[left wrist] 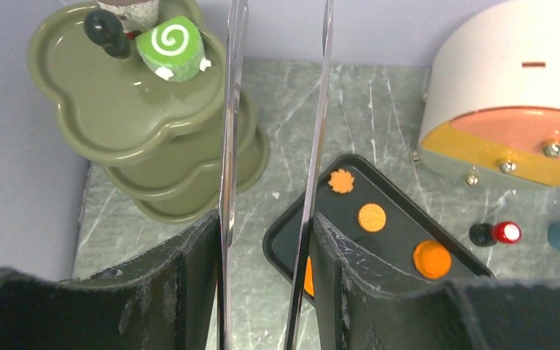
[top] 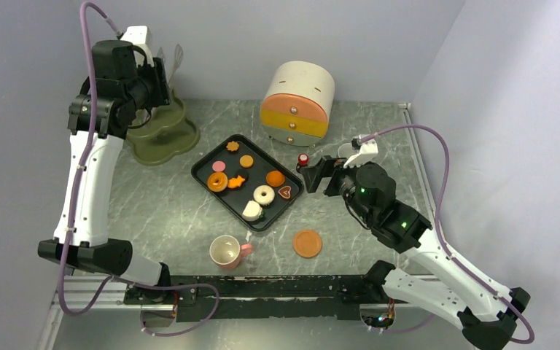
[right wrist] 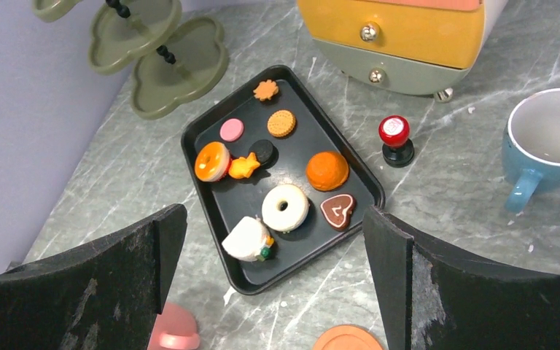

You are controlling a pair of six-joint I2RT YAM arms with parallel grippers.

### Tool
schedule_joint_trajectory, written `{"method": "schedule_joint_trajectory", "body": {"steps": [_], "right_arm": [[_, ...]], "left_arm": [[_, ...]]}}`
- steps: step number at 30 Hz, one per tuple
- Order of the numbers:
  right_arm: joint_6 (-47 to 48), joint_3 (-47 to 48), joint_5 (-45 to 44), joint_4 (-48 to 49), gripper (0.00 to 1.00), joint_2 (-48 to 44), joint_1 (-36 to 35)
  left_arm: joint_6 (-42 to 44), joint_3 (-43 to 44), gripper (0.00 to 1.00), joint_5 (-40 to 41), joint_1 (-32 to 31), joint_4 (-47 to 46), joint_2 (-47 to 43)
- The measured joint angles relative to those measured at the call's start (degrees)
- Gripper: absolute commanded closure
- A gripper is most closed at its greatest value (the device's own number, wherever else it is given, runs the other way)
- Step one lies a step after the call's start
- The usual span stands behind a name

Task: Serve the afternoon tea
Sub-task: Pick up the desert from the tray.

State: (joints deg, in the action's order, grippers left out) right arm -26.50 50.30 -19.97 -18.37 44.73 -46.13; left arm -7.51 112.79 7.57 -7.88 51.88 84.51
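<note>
On the black tray (top: 211, 154) lie several toy pastries, among them an orange doughnut (top: 217, 181) and a white doughnut (top: 264, 195). A green swirl roll (left wrist: 171, 45) sits on the top tier of the olive stand (left wrist: 109, 109). My left gripper (top: 162, 76) hangs high beside the stand, shut on metal tongs (left wrist: 230, 109) whose two blades stand apart with nothing between them. At the tray's right edge my right gripper (top: 313, 173) is open and empty. The pink cup (top: 226, 251) and an orange saucer (top: 308, 243) stand near the front. In the right wrist view the blue cup (right wrist: 550, 138) sits at the right.
A rounded cabinet with drawers (top: 297, 102) stands at the back, and a small red-capped black piece (top: 303, 158) sits in front of it. Walls close off the back, left and right sides.
</note>
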Motion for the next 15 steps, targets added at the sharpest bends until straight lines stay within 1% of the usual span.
{"method": "schedule_joint_trajectory", "body": {"steps": [5,7,15], "right_arm": [[0.3,0.4,-0.6,-0.1,0.05,0.0,0.0],[0.5,0.4,-1.0,-0.1,0.05,0.0,0.0],[0.8,0.5,-2.0,-0.1,0.05,0.1,0.0]], "left_arm": [[1.4,-1.0,0.50,0.7,-3.1,3.4,-2.2],[1.8,-2.8,0.50,0.8,-4.2,4.2,-3.4],[1.7,-17.5,0.51,0.8,-10.2,5.0,-7.2]]}}
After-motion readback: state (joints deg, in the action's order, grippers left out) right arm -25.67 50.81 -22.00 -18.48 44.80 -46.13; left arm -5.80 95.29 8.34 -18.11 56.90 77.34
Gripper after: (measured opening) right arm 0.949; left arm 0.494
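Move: The left hand, still holding the empty tongs, is about 40 cm above the dessert tray, whose middle lies some 17 cm to its right and 3 cm back. On the tray, the orange donut is about 8 cm right and 3 cm back of the hand. The cake stand is roughly 13 cm ahead and 14 cm left, the drawer box about 18 cm ahead and 33 cm right. From the right hand, the tray is some 12 cm ahead, 15 cm left and 28 cm below. Back and rightward at first, then ever more steeply down, the left hand swings away from the cake stand towards the tray, sinking about 9 cm in all while drawing back some 6 cm and going 5 cm right. The wrist tips down about 15 degrees and turns some 10 degrees clockwise, and the fingers keep their hold on the tongs. ##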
